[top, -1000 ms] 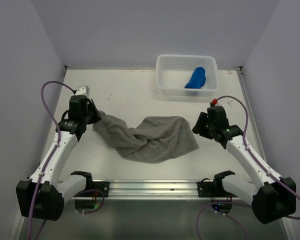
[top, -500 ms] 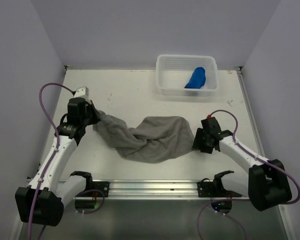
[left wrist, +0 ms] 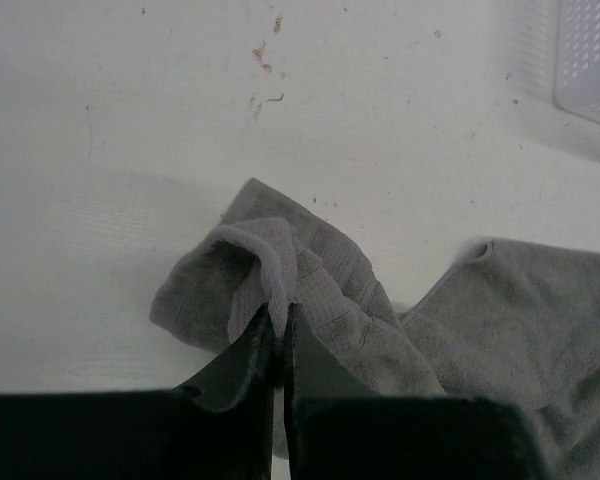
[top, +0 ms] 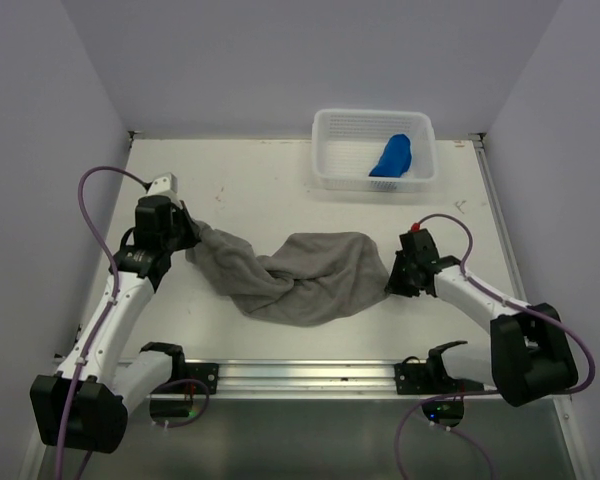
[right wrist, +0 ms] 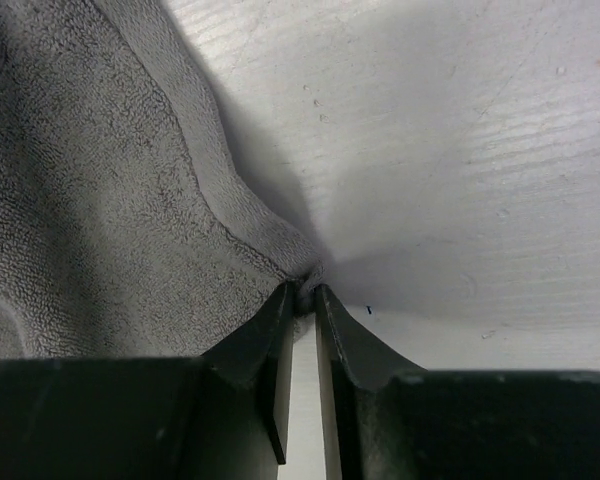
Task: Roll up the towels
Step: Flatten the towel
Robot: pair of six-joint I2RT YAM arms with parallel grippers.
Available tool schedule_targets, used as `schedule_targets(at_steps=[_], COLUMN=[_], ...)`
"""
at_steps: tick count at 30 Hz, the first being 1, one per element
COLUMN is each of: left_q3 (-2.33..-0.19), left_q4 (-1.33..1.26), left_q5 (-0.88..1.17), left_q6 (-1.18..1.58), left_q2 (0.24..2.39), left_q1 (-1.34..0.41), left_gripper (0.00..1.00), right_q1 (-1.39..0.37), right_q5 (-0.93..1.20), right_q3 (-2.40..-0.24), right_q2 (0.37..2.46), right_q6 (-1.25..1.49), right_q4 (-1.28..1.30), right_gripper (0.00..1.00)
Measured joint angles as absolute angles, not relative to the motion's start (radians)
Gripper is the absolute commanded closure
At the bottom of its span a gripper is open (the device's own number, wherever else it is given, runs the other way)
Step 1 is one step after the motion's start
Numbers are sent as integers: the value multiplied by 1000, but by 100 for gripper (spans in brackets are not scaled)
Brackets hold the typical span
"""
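The grey towel (top: 305,275) lies crumpled and twisted across the middle of the table. My left gripper (top: 188,236) is shut on its left end, and a fold of grey towel (left wrist: 310,300) is pinched between the jaws of that gripper (left wrist: 279,315). My right gripper (top: 390,282) is at the towel's right corner. In the right wrist view that gripper (right wrist: 307,296) is closing its jaws on the corner of the grey towel (right wrist: 100,200). The blue towel (top: 392,156) sits bunched inside the white basket (top: 325,130) at the back.
The white basket stands at the back right of the table; its corner (left wrist: 590,60) shows in the left wrist view. White walls enclose the table on three sides. A rail (top: 310,375) runs along the near edge between the arm bases.
My right arm has dropped and moved left to the towel's right corner, and its jaws are closing on the corner. The left gripper has kept its hold and barely moved.
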State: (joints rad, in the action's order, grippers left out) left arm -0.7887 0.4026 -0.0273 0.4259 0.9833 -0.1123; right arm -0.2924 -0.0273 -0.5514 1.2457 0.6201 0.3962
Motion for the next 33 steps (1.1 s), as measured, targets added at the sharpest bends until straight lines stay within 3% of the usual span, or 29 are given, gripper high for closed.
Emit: schedule_targets(at_steps=[4, 12, 18, 26, 33], left_q3=[-789, -789, -851, -1214, -1395], left_q4=[403, 403, 440, 512, 527], left_q5=[-32, -52, -48, 7, 164], left_q6=[426, 427, 472, 570, 685], left_q2=[980, 981, 1046, 1230, 1326], left_q1=[-112, -112, -112, -91, 103], left_gripper=[100, 100, 100, 100, 100], right_q1=[-292, -292, -255, 10, 223], right_q5=[-14, -7, 11, 109, 212], right_q3=[-554, -581, -750, -1059, -1317], right_q2=[1256, 1184, 1108, 1088, 1167], right_q6=[627, 632, 640, 669, 699], right_q4=[384, 472, 574, 634, 690], right_gripper=[100, 100, 100, 100, 100])
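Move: The right hand, low at the table with half-open fingers, has the grey towel's near right corner between its tips; the towel's bunched middle lies some 17 cm to its left and 3 cm ahead, its far right corner about 16 cm ahead and 5 cm left, and the white basket roughly 39 cm ahead, 1 cm left. The left hand already holds the other end aloft; that near right corner is about 46 cm to its right, 7 cm back and 16 cm below. Upward above all: the right hand first shuts on the near right corner of the towel, then lifts it nearly 30 cm while going some 11 cm forward and 10 cm right, the fingers tipping up and swinging clockwise. Keeping its grip, the left hand waits, then rises and goes forward, drifting left at the end, so the two hands draw the towel out between them. ##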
